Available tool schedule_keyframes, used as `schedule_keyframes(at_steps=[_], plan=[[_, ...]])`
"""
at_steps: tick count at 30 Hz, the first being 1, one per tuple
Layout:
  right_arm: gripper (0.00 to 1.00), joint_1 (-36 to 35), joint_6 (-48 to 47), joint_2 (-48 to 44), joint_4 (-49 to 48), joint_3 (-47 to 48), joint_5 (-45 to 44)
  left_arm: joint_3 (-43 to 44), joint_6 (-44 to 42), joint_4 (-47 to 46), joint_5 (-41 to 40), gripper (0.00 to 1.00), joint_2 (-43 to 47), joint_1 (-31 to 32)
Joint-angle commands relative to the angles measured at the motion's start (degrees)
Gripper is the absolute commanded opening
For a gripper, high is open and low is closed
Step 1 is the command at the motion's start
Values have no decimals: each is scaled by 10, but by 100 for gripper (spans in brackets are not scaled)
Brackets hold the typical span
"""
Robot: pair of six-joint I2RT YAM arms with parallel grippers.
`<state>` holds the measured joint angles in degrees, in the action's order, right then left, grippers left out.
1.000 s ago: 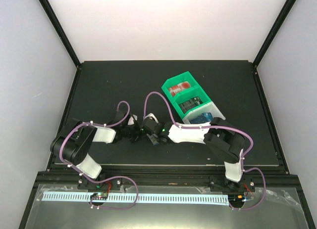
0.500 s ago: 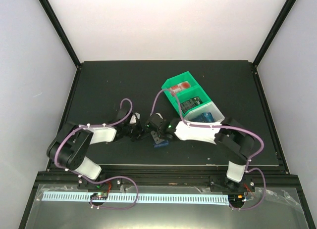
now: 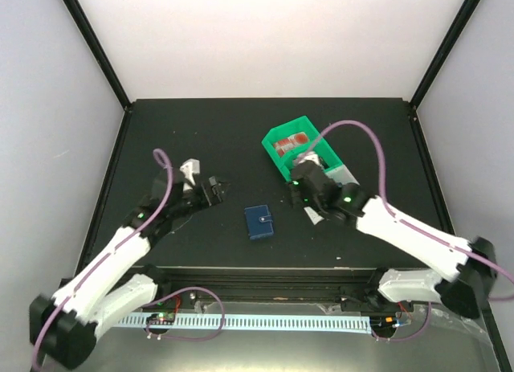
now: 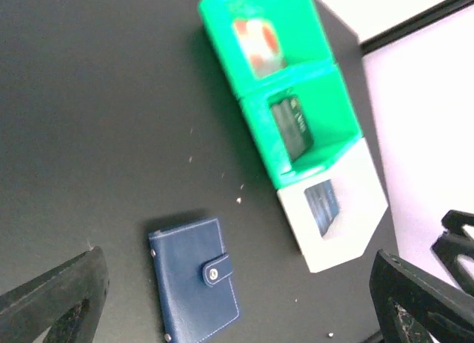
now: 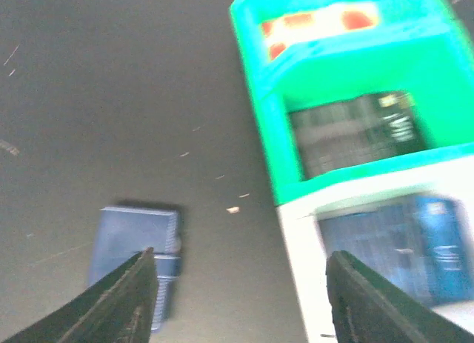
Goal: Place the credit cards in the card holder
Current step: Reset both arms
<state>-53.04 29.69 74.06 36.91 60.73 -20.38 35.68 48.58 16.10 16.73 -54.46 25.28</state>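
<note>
The card holder (image 3: 259,222), a navy wallet snapped shut, lies flat on the black table between the arms; it also shows in the left wrist view (image 4: 194,280) and the right wrist view (image 5: 133,254). A red-and-white credit card (image 4: 255,38) lies in the green bin's far compartment. A dark card (image 4: 292,127) is in its near compartment and a blue card (image 4: 322,207) is in the white bin. My left gripper (image 3: 210,189) hangs open to the left of the card holder, holding nothing. My right gripper (image 3: 299,194) is open and empty, between the card holder and the bins.
The green bin (image 3: 275,153) and the white bin (image 3: 350,174) stand in a row at the right of the table; my right arm covers part of the white bin. Small crumbs (image 4: 238,200) dot the table beside the bins.
Both grippers have opened and drawn apart from the middle. The left arm has swung left, the right arm back toward the bins. The card holder now lies uncovered and shut on the table.
</note>
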Motion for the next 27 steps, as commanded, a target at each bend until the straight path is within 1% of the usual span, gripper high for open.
schedule_keyframes(at_steps=[1, 4, 7, 9, 11, 15, 19, 23, 27], plan=[[68, 30, -24, -121, 80, -16, -117, 34, -93, 120, -114, 99, 144, 2], [79, 34, -39, -215, 108, -19, -164, 53, -125, 163, -164, 99, 239, 1], [90, 35, -48, -309, 126, -22, -198, 77, -157, 188, -194, 99, 311, 1], [95, 35, -51, -369, 134, -24, -220, 88, -174, 196, -207, 99, 350, 1], [99, 35, -50, -427, 141, -25, -246, 100, -189, 203, -218, 99, 384, 1], [100, 35, -42, -523, 159, -19, -290, 112, -205, 223, -249, 99, 412, 1], [100, 35, -36, -585, 179, -13, -299, 122, -215, 249, -288, 99, 423, 1], [100, 35, -21, -611, 200, -15, -301, 127, -218, 248, -306, 99, 429, 1], [100, 35, -12, -608, 200, -20, -300, 127, -212, 248, -319, 99, 426, 1]])
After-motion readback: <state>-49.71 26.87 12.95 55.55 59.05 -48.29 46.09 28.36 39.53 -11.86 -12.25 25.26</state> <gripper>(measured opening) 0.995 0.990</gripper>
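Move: The closed card holder lies on the table between the hands: about 10 cm right of the left hand, 2 cm back and some 16 cm below. From the right hand it is about 10 cm to the left, 2 cm back and 18 cm below. The white tray lies some 12 cm right of the right hand and 7 cm ahead; the green trays stand about 20 cm ahead and 3 cm right, both roughly 16 cm down. With nothing in the fingers, both hands head away from the card holder to their own sides. The right sweeps about 27 cm right while climbing 17 cm and drawing back, its fingers opening fully as it tips up and turns clockwise. The left rises about 16 cm, goes left and back, and tips up some 40 degrees, fingers still wide; both slow to a near stop. ##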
